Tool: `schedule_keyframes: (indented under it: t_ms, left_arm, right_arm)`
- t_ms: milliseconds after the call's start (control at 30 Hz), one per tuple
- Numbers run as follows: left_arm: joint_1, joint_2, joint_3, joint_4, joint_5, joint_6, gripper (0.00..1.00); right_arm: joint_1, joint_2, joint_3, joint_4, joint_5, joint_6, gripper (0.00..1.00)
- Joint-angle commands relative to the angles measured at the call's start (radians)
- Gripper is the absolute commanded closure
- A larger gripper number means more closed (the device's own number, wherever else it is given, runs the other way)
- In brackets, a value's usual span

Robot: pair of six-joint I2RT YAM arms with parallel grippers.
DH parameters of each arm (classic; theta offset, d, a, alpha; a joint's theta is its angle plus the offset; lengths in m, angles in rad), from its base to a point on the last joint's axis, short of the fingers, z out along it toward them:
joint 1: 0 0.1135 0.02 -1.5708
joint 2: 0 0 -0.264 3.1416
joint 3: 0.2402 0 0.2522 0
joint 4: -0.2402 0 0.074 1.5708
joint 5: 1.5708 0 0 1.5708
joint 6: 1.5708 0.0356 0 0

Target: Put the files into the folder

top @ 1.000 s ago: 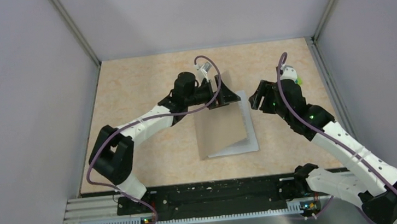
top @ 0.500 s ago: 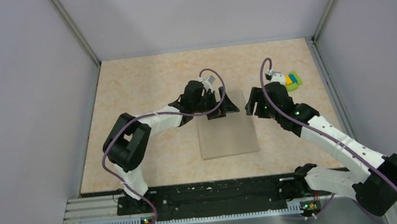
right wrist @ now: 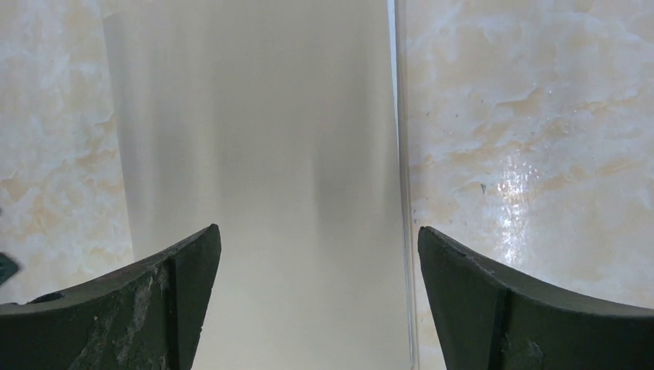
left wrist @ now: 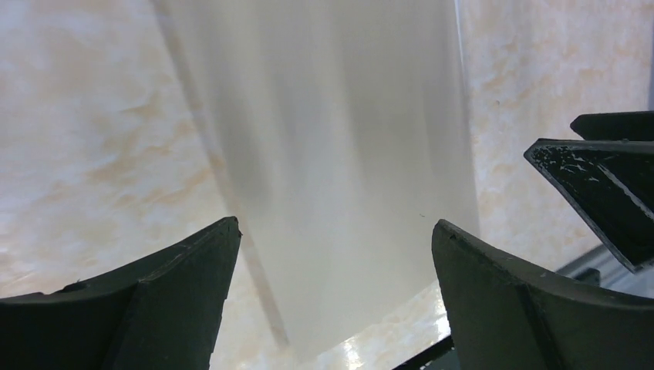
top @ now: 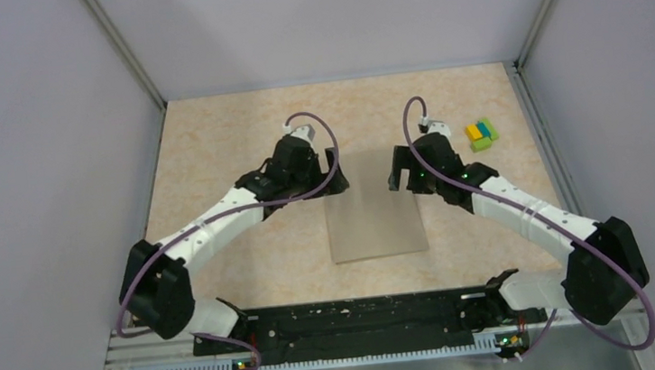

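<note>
The tan folder lies shut and flat on the table's middle; it looks pale and blurred in the left wrist view and the right wrist view. The files are hidden; only a thin pale strip runs along the folder's right edge, and I cannot tell what it is. My left gripper hangs open at the folder's far left corner, holding nothing. My right gripper stands open over the far right corner, also holding nothing. Its dark fingers show at the right of the left wrist view.
A small yellow-blue-green block cluster sits at the far right of the table. Grey walls close in the left, right and back. A black rail with both arm bases runs along the near edge.
The folder's raised cover has come down flat over the white sheets. My left gripper has drawn back left off the cover. My right gripper has moved left to the folder's corner and opened wider.
</note>
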Motion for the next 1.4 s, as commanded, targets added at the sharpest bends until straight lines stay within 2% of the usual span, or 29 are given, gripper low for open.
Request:
schedule_keyframes:
  t_ms: [0, 267, 433, 1367]
  left_arm:
    - [0.022, -0.145, 0.054, -0.208, -0.206, 0.115, 0.01]
    - [0.055, -0.306, 0.028, -0.272, -0.326, 0.113, 0.01]
    - [0.059, -0.307, 0.057, -0.299, -0.412, 0.068, 0.01]
    - [0.058, -0.277, 0.077, -0.324, -0.432, 0.078, 0.01]
  right_arm:
    - [-0.007, 0.026, 0.063, 0.063, -0.007, -0.009, 0.02]
    - [-0.008, 0.055, 0.102, 0.083, -0.010, -0.009, 0.01]
    - [-0.006, 0.051, 0.110, 0.099, -0.014, -0.028, 0.01]
    - [-0.006, 0.058, 0.132, 0.113, -0.007, -0.065, 0.01]
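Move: The closed folder, with the files inside, lies flat between the hands. Its middle is about 9 cm to the left hand's right, roughly level with it fore and aft, and some 11 cm below. From the right hand, the folder's middle is about 6 cm left, 1 cm ahead and 11 cm below. The toy blocks stand some 18 cm ahead of the right hand and 23 cm to its right, also about 11 cm lower. Leftward and upward, the left hand backs away empty and open from over the folder, about 12 cm left and 6 cm up, turning some 25 degrees so its fingers swing counter-clockwise and tip up, then stops. The still-open right hand drifts a few centimetres forward, left and up above the folder and halts there, touching nothing. ##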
